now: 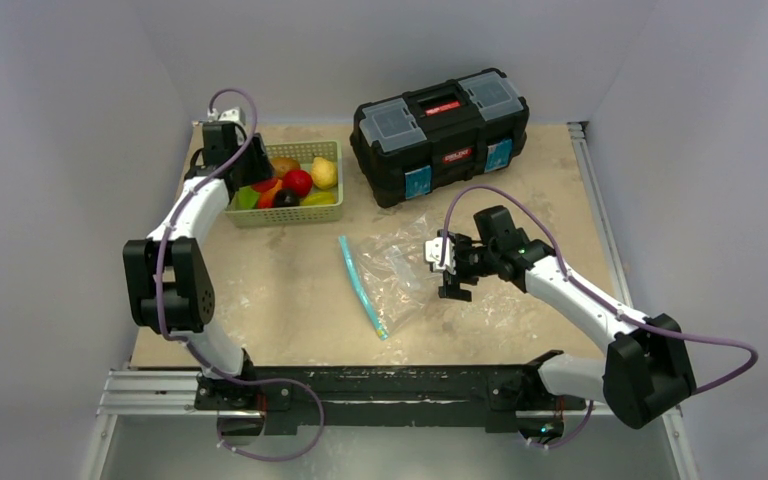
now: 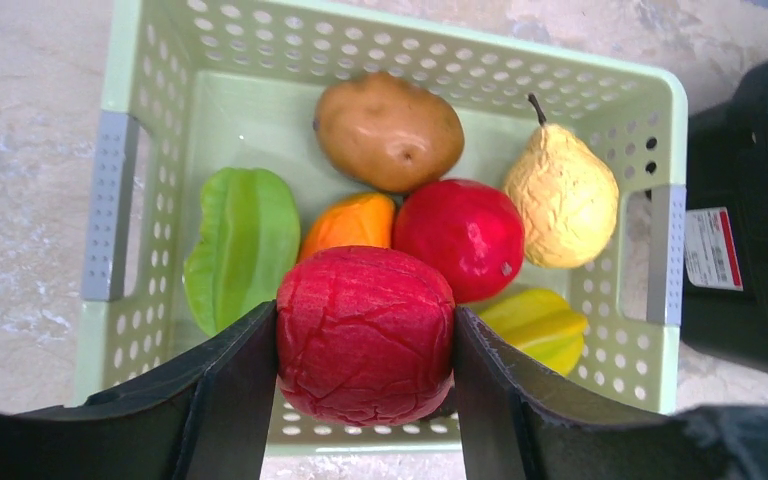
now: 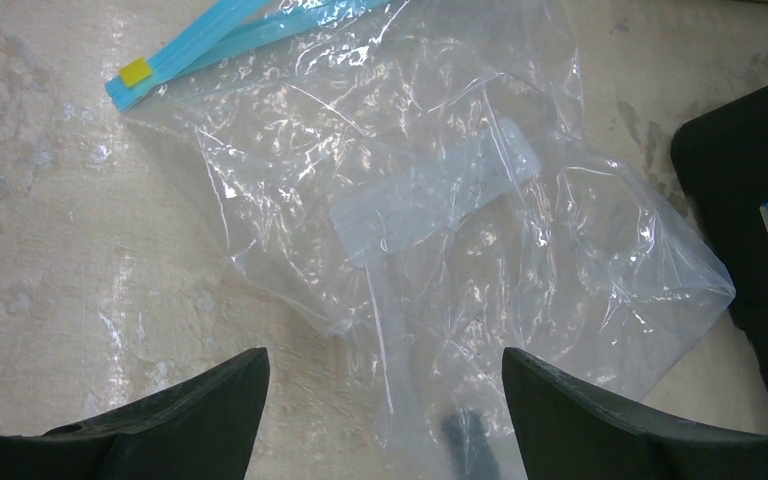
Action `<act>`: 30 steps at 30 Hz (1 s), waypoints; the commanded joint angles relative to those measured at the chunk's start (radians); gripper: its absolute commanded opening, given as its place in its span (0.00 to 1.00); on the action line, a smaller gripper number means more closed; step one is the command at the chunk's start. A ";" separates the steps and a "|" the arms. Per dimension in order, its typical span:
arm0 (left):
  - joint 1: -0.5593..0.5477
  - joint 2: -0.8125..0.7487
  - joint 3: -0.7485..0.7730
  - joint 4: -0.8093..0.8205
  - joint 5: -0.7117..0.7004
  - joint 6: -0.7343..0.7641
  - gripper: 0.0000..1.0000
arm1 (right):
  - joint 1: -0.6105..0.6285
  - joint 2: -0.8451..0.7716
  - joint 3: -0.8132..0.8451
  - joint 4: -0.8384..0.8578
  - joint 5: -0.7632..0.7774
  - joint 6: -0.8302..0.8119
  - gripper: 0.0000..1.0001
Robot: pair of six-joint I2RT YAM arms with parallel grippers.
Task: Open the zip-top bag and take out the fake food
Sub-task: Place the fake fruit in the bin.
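Observation:
The zip-top bag point(image 1: 395, 272) lies flat and crinkled mid-table, its teal-blue zip strip point(image 1: 362, 286) on its left side; in the right wrist view the bag point(image 3: 440, 220) looks empty. My right gripper point(image 1: 452, 290) hovers open over the bag's right part, nothing between its fingers. My left gripper point(image 2: 365, 400) is shut on a dark red wrinkled fake fruit point(image 2: 365, 335), held above the left part of the green basket point(image 2: 110, 220). Other fake food lies in the basket: a brown potato point(image 2: 388, 130), a yellow pear point(image 2: 563, 195), a red fruit point(image 2: 460, 238), a green starfruit point(image 2: 245, 245), an orange piece point(image 2: 350, 222).
A black toolbox point(image 1: 440, 133) with teal latches stands at the back right, close to the basket's right side point(image 2: 750, 250). The table's metal rail runs along the right edge point(image 1: 590, 200). Both arm bases sit on the black bar at the near edge point(image 1: 390, 385).

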 commanded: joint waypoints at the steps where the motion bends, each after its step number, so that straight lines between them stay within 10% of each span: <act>1: 0.013 0.033 0.103 -0.045 -0.067 0.010 0.37 | -0.005 -0.008 0.026 0.006 -0.024 -0.012 0.85; 11: 0.022 0.055 0.150 -0.086 -0.083 0.005 0.98 | -0.010 -0.015 0.027 0.006 -0.023 -0.009 0.85; 30: 0.030 -0.189 0.032 -0.053 0.065 -0.025 1.00 | -0.025 -0.038 0.027 -0.002 -0.029 -0.010 0.86</act>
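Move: The left hand holds the red fruit over the bin; the free spot in its far-left corner lies about 4 cm ahead, 3 cm left and 8 cm below. The potato sits 4 cm ahead and 5 cm right, the green starfruit 3 cm back and 4 cm left, the orange mango 4 cm back and 2 cm right. From the right hand that spot is some 26 cm ahead, 45 cm left. Easing 2 cm forward-left over the bin, the left hand opens, releases the red fruit, then rises 5 cm. ##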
